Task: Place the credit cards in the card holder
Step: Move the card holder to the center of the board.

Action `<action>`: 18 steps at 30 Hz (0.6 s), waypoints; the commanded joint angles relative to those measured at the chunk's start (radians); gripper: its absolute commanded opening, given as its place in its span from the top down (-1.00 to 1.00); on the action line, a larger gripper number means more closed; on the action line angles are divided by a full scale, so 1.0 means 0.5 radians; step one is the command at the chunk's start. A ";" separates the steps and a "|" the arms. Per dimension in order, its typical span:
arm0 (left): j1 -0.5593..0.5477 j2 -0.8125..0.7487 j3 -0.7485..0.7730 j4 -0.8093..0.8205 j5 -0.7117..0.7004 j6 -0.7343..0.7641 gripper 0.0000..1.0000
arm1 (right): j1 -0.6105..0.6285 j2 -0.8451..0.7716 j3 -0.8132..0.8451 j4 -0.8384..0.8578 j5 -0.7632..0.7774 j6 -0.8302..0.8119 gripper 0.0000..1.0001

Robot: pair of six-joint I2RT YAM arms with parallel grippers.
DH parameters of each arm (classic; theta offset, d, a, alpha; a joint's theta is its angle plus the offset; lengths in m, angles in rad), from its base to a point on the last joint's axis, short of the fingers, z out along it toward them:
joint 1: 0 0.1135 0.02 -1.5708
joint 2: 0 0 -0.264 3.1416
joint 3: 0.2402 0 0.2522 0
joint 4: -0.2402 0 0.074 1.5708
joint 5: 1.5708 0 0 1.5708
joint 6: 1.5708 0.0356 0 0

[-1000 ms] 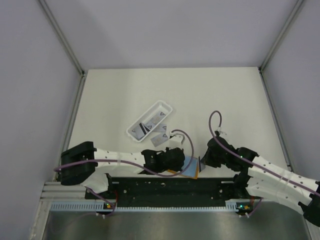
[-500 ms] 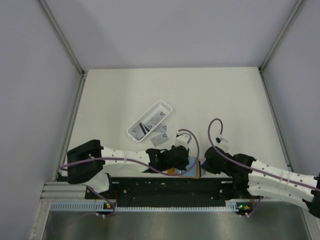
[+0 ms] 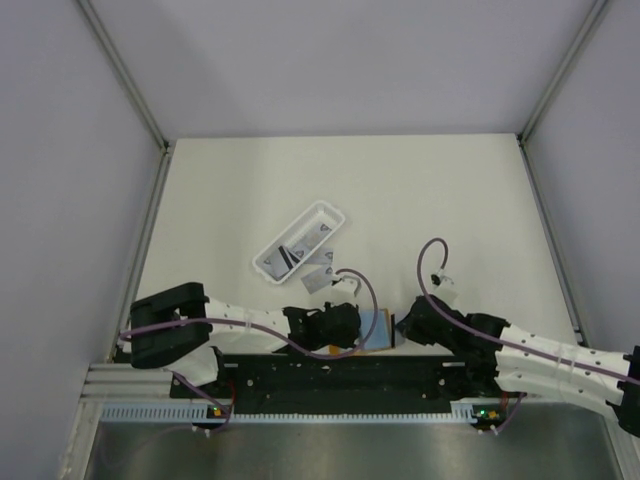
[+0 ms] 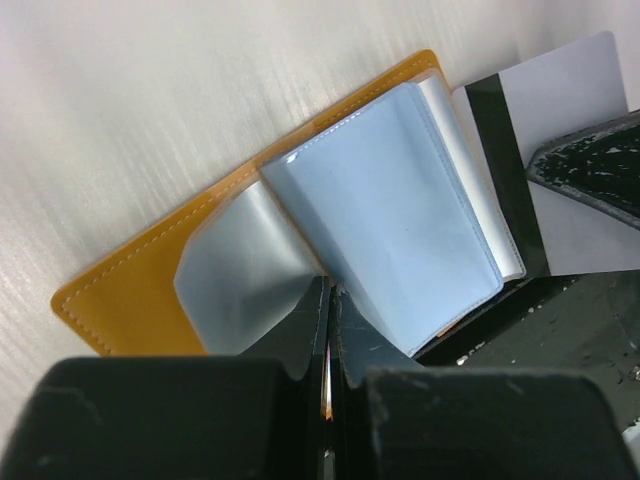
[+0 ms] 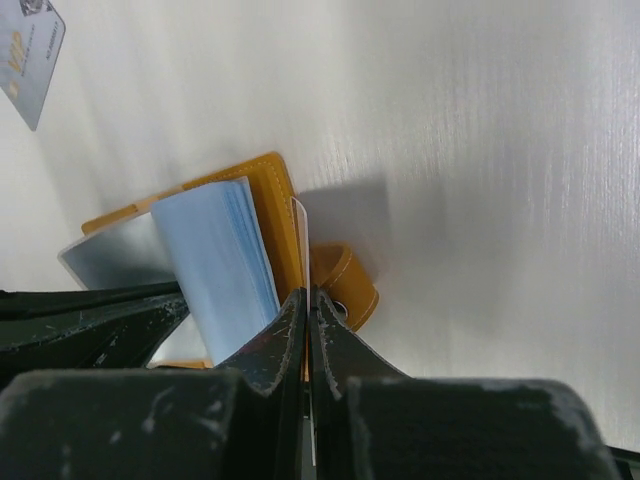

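The card holder lies open near the table's front edge, orange-tan outside with pale blue-grey sleeves fanned up. My left gripper is shut on the holder's near edge; a sliver of orange shows between the jaws. My right gripper is shut on a white credit card with a black stripe. Edge-on in the right wrist view, that card stands against the holder's orange cover, beside its snap strap. In the top view the two grippers flank the holder.
A long white tray lies slantwise behind the holder with cards inside. Loose cards lie on the table between the tray and the left gripper; one shows in the right wrist view. The black base rail runs just in front.
The right gripper has barely moved, with its card still beside the holder. The left gripper has shifted slightly left and toward the front edge, and the holder now lies flatter.
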 commanded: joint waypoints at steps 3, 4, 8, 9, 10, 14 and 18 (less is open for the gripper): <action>0.047 0.143 -0.017 0.022 -0.021 -0.029 1.00 | 0.022 0.150 -0.106 0.156 0.137 -0.141 1.00; 0.074 0.149 -0.017 0.025 -0.021 -0.023 1.00 | 0.019 0.162 -0.097 0.171 0.180 -0.162 1.00; 0.252 0.122 -0.023 0.056 0.031 0.075 1.00 | -0.066 0.223 -0.027 0.242 0.266 -0.383 1.00; 0.316 0.106 -0.033 0.074 0.049 0.105 1.00 | -0.140 0.239 -0.002 0.285 0.230 -0.471 1.00; 0.372 0.094 -0.033 0.093 0.070 0.151 1.00 | -0.207 0.254 0.004 0.349 0.162 -0.560 1.00; 0.556 0.097 0.019 0.114 0.150 0.332 1.00 | -0.493 0.395 0.047 0.638 -0.129 -0.901 1.00; 0.581 0.119 0.114 0.062 0.175 0.416 1.00 | -0.582 0.619 0.197 0.724 -0.197 -1.086 1.00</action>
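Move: Right under the left hand's shut fingertips, roughly 1 cm below them, lies the middle of the open card holder. The loose VIP card is about 12 cm ahead and 9 cm left of that hand, and the white tray's middle some 20 cm ahead and 14 cm left. From the right hand, which still grips a card on edge beside the holder, the holder's middle is about 8 cm left, level fore and aft, and 3 cm below. Pushing the card holder along the board, the left hand keeps its shut fingertips down on it by the blue flap and sweeps forward about 9 cm, easing a little left late on and turning some 10 degrees counter-clockwise. The right hand, still pinching its upright card, travels forward about 6.5 cm beside the holder's right edge, its fingers tilting up around 10 degrees. ##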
